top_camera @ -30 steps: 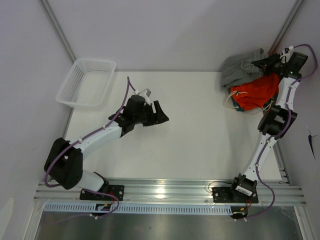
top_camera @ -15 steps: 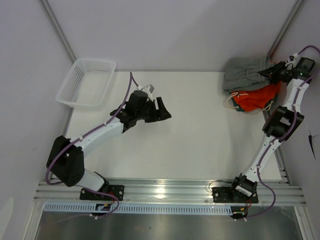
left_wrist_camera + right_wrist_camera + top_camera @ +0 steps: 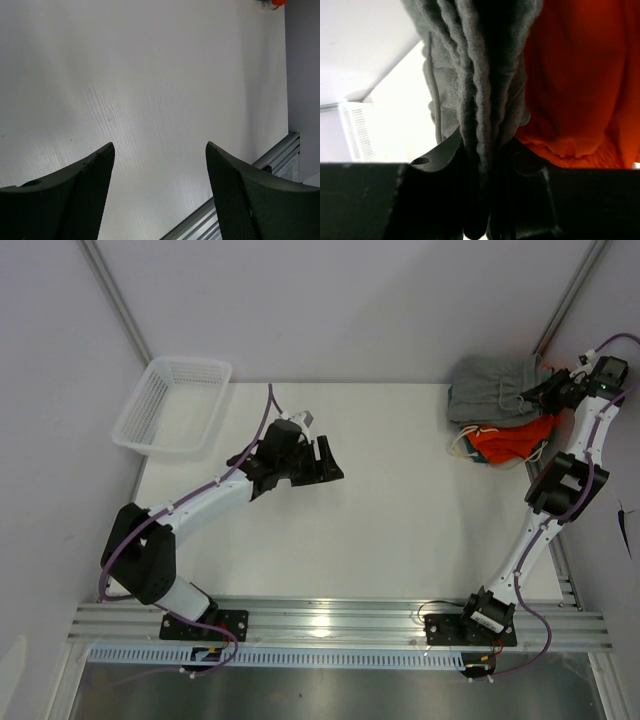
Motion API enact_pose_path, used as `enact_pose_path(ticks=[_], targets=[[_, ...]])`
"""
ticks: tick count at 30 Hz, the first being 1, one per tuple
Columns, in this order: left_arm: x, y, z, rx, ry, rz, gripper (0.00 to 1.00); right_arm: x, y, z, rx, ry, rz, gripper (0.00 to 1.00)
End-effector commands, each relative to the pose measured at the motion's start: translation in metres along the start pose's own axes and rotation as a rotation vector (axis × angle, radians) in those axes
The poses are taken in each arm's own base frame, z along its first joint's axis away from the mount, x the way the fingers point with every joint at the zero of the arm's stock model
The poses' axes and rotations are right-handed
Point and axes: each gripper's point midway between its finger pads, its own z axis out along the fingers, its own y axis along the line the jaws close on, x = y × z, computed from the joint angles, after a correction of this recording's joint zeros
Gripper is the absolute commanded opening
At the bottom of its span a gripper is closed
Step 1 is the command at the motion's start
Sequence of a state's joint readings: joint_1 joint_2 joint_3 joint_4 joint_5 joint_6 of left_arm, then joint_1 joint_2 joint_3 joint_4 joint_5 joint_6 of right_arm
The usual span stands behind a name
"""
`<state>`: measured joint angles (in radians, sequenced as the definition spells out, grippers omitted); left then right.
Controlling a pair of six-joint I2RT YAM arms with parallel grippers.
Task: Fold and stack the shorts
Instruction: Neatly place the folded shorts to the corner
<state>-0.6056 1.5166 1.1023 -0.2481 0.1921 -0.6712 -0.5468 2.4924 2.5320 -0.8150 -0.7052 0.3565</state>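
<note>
The grey shorts (image 3: pixel 495 385) hang bunched at the far right corner of the table. My right gripper (image 3: pixel 551 388) is shut on their right edge and holds them up. In the right wrist view the grey shorts (image 3: pixel 480 85) run as thick folds between the two fingers (image 3: pixel 440 150), a grey drawstring dangling at the left. My left gripper (image 3: pixel 328 462) is open over the bare middle of the table, far to the left of the shorts. Nothing sits between its fingers (image 3: pixel 85 195) in the left wrist view.
An orange garment (image 3: pixel 510 440) with a white drawstring lies under and beside the grey shorts, and it fills the right side as the orange garment (image 3: pixel 580 80) in the right wrist view. A white mesh basket (image 3: pixel 150 435) stands at the far left corner. Side walls close in on both sides.
My right gripper has lowered the grey shorts, further over the orange garment. My left arm has shifted slightly to the right, jaws still apart.
</note>
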Motion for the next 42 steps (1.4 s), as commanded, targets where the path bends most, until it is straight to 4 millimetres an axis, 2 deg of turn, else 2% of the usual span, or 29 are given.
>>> enact_pose_path(ticks=[1,7,12,16,19,23,25,29,33,35,39,42], targets=[[-0.011,-0.016,-0.002,0.035,-0.015,0.039,0.76,-0.095,-0.084,-0.108,0.4,-0.379,0.055,0.0],[-0.009,-0.015,0.0,0.028,0.0,0.043,0.75,-0.105,-0.097,-0.115,0.517,-0.434,0.011,0.0],[-0.006,-0.013,0.002,0.018,0.025,0.043,0.76,-0.121,-0.105,-0.127,0.6,-0.511,-0.026,0.0],[-0.005,-0.014,0.005,0.013,0.039,0.046,0.76,-0.123,-0.112,-0.131,0.644,-0.528,-0.034,0.02],[-0.006,-0.014,0.008,0.012,0.045,0.044,0.75,-0.12,-0.118,-0.127,0.665,-0.521,-0.029,0.04],[-0.006,-0.015,0.008,0.013,0.048,0.049,0.75,-0.111,-0.137,-0.124,0.806,-0.507,-0.053,0.04],[-0.004,-0.014,0.008,0.009,0.05,0.051,0.75,-0.101,-0.14,-0.111,0.842,-0.472,-0.089,0.05],[-0.001,-0.014,0.008,0.008,0.058,0.053,0.75,-0.094,-0.146,-0.099,0.863,-0.458,-0.101,0.07],[-0.001,-0.012,0.007,0.003,0.055,0.053,0.75,-0.091,-0.144,-0.09,0.826,-0.445,-0.087,0.17],[0.0,-0.011,0.008,0.004,0.057,0.055,0.76,-0.091,-0.136,-0.085,0.78,-0.439,-0.085,0.23],[0.001,-0.011,0.009,0.006,0.057,0.05,0.75,-0.091,-0.121,-0.08,0.738,-0.44,-0.089,0.58],[0.001,-0.01,0.008,0.0,0.056,0.054,0.75,-0.095,-0.104,-0.081,0.71,-0.454,-0.106,0.7]])
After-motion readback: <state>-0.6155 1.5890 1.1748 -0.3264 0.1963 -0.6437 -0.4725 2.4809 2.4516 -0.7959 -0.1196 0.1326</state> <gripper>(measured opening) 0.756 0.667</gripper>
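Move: The right hand still holds the grey shorts by the gathered waistband, their middle about 10 cm to its left, 1 cm ahead and 5 cm below. The orange shorts they are going onto lie some 8 cm to its left, 3 cm back and 11 cm down; the white cord is about 19 cm left, 12 cm back and 14 cm below the hand. From the idle left hand the orange shorts lie about 22 cm ahead, 45 cm right and 10 cm below. Keeping its pinch on the waistband, the right hand lowers the held end onto the right side of the orange shorts, going down and to the right by about 6 cm each and drifting only slightly back, while the wrist rolls some 30 degrees left side down and the fingers tip further downward. There it stops and stays in place while the fingers open wide, leaving the bunched waistband lying between them. ##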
